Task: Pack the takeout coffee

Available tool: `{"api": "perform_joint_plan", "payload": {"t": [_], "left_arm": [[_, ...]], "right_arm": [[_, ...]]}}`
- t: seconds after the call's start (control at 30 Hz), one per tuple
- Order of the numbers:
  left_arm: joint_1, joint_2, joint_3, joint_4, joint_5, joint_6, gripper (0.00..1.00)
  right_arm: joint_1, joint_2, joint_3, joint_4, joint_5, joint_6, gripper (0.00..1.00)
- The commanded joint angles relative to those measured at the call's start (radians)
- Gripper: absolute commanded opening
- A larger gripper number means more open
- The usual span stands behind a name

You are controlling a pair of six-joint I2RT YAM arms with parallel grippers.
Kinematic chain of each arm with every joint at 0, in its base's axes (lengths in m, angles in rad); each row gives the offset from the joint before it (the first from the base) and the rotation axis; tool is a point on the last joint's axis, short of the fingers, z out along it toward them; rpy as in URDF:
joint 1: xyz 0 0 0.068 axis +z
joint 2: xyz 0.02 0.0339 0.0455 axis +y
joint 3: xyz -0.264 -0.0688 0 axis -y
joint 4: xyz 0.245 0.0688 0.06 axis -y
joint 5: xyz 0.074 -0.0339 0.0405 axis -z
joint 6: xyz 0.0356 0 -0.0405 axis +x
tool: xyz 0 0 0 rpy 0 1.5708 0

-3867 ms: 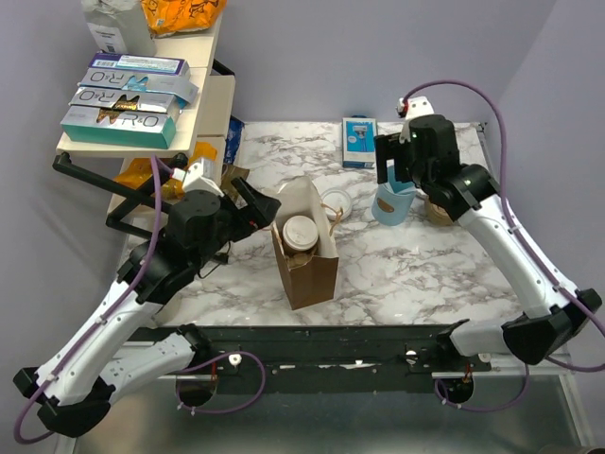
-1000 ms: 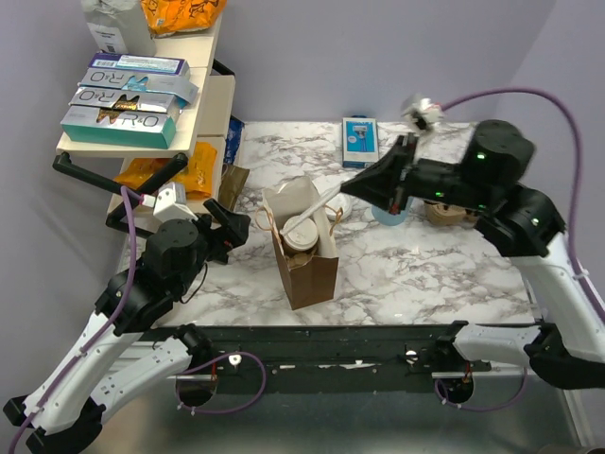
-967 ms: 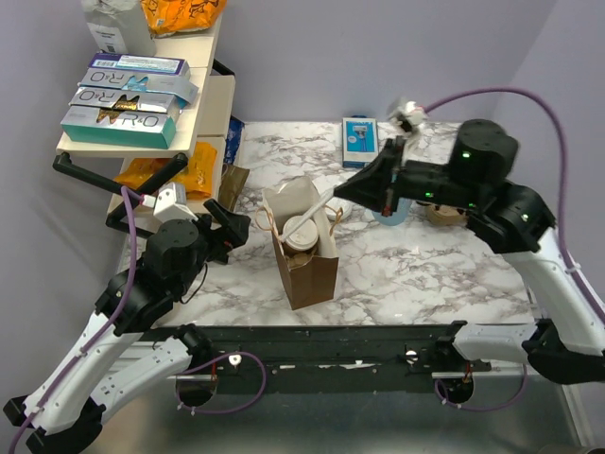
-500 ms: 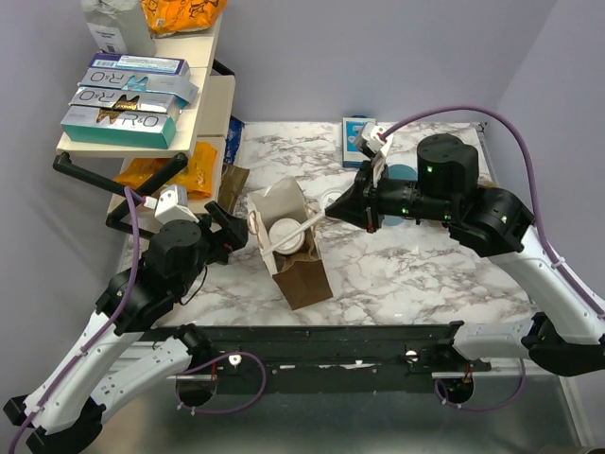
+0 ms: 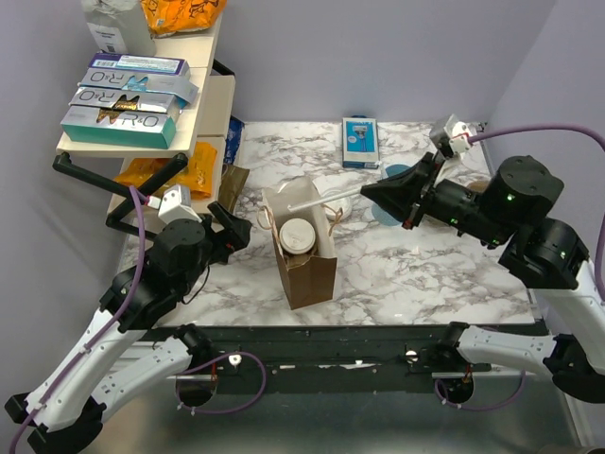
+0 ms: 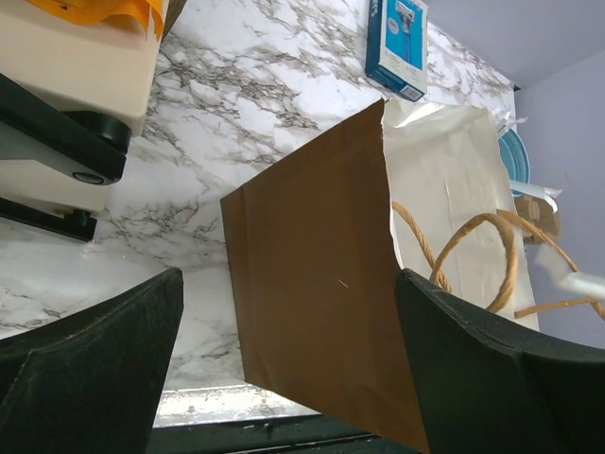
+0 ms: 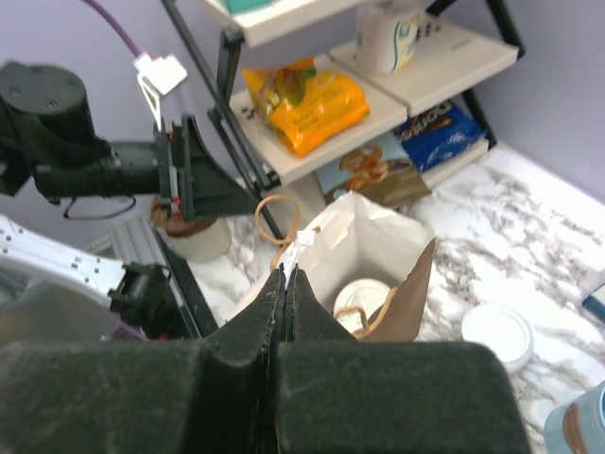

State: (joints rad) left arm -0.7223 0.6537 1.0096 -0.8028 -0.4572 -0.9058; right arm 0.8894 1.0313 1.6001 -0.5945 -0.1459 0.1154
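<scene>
The takeout coffee (image 5: pixel 298 234), a small cup under a round white lid, stands inside an open brown paper bag (image 5: pixel 307 270) at mid-table. The right wrist view looks down into the bag onto the lid (image 7: pixel 367 301). My right gripper (image 5: pixel 369 192) hovers right of the bag, shut on a thin white stick (image 5: pixel 321 200) that reaches over the bag's mouth. Its fingertips (image 7: pixel 285 274) pinch the stick's end. My left gripper (image 5: pixel 236 227) is open just left of the bag. The bag's brown side (image 6: pixel 312 303) lies beyond its fingertips (image 6: pixel 104 350) without touching them.
A loose white lid (image 5: pixel 337 204) lies behind the bag. A light-blue mug (image 5: pixel 389 212) stands partly hidden under my right gripper. A blue razor box (image 5: pixel 360 142) sits at the back. A shelf rack (image 5: pixel 142 132) with boxes and snack bags fills the left side.
My right gripper drew back to the right with the white stick. The bag, tipped left half a second ago, stands upright again. The left arm has barely moved.
</scene>
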Motion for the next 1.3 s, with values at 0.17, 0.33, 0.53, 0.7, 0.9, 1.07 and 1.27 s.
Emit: {"api": "perform_joint_plan", "payload": {"t": [0.17,0.33,0.53,0.7,0.9,1.07,1.27], "left_arm": [[-0.003,0.0,-0.008,0.01,0.017,0.012,0.99],[-0.005,-0.003,-0.002,-0.009,0.011,0.008,0.99],[-0.003,0.003,-0.002,-0.006,0.012,0.01,0.99],[-0.003,0.024,0.011,-0.007,0.017,0.015,0.99],[-0.003,0.026,0.017,-0.016,0.022,0.013,0.99],[-0.003,0.015,0.021,-0.059,0.017,-0.001,0.99],[-0.003,-0.008,-0.038,-0.078,0.054,-0.034,0.99]], "right_arm": [[0.003,0.128,0.08,-0.137,-0.06,-0.049,0.04],[0.006,0.208,0.123,-0.261,-0.078,-0.14,0.05],[0.028,0.24,0.118,-0.329,-0.176,-0.232,0.15],[0.033,0.24,0.116,-0.297,-0.137,-0.215,0.57],[0.031,0.207,0.115,-0.196,0.133,-0.076,0.91],[-0.084,0.162,0.087,-0.16,0.318,0.082,1.0],[-0.498,0.023,-0.244,-0.018,0.22,0.239,1.0]]}}
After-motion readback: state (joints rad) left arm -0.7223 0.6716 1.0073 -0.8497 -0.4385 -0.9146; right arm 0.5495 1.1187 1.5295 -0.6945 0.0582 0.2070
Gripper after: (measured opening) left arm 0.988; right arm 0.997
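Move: The right hand holds a white straw. The paper bag it goes into has its middle about 6 cm ahead, 10 cm left and 34 cm below that hand, with its open mouth higher, roughly 21 cm below. From the right hand, the white lid lies about 26 cm ahead and 1 cm left, and the blue canister about 26 cm ahead and 14 cm right, both over 40 cm down. From the left hand, the bag's middle is some 3 cm ahead, 12 cm right and 15 cm below. Lower the right gripper about 10 cm towards the bag's mouth while easing it a few centimetres left, tipping the fingers some 20 to 25 degrees further down so the straw goes into the bag. Open wide to let go of the straw, then draw away forward and to the right towards the canister, turning clockwise. ##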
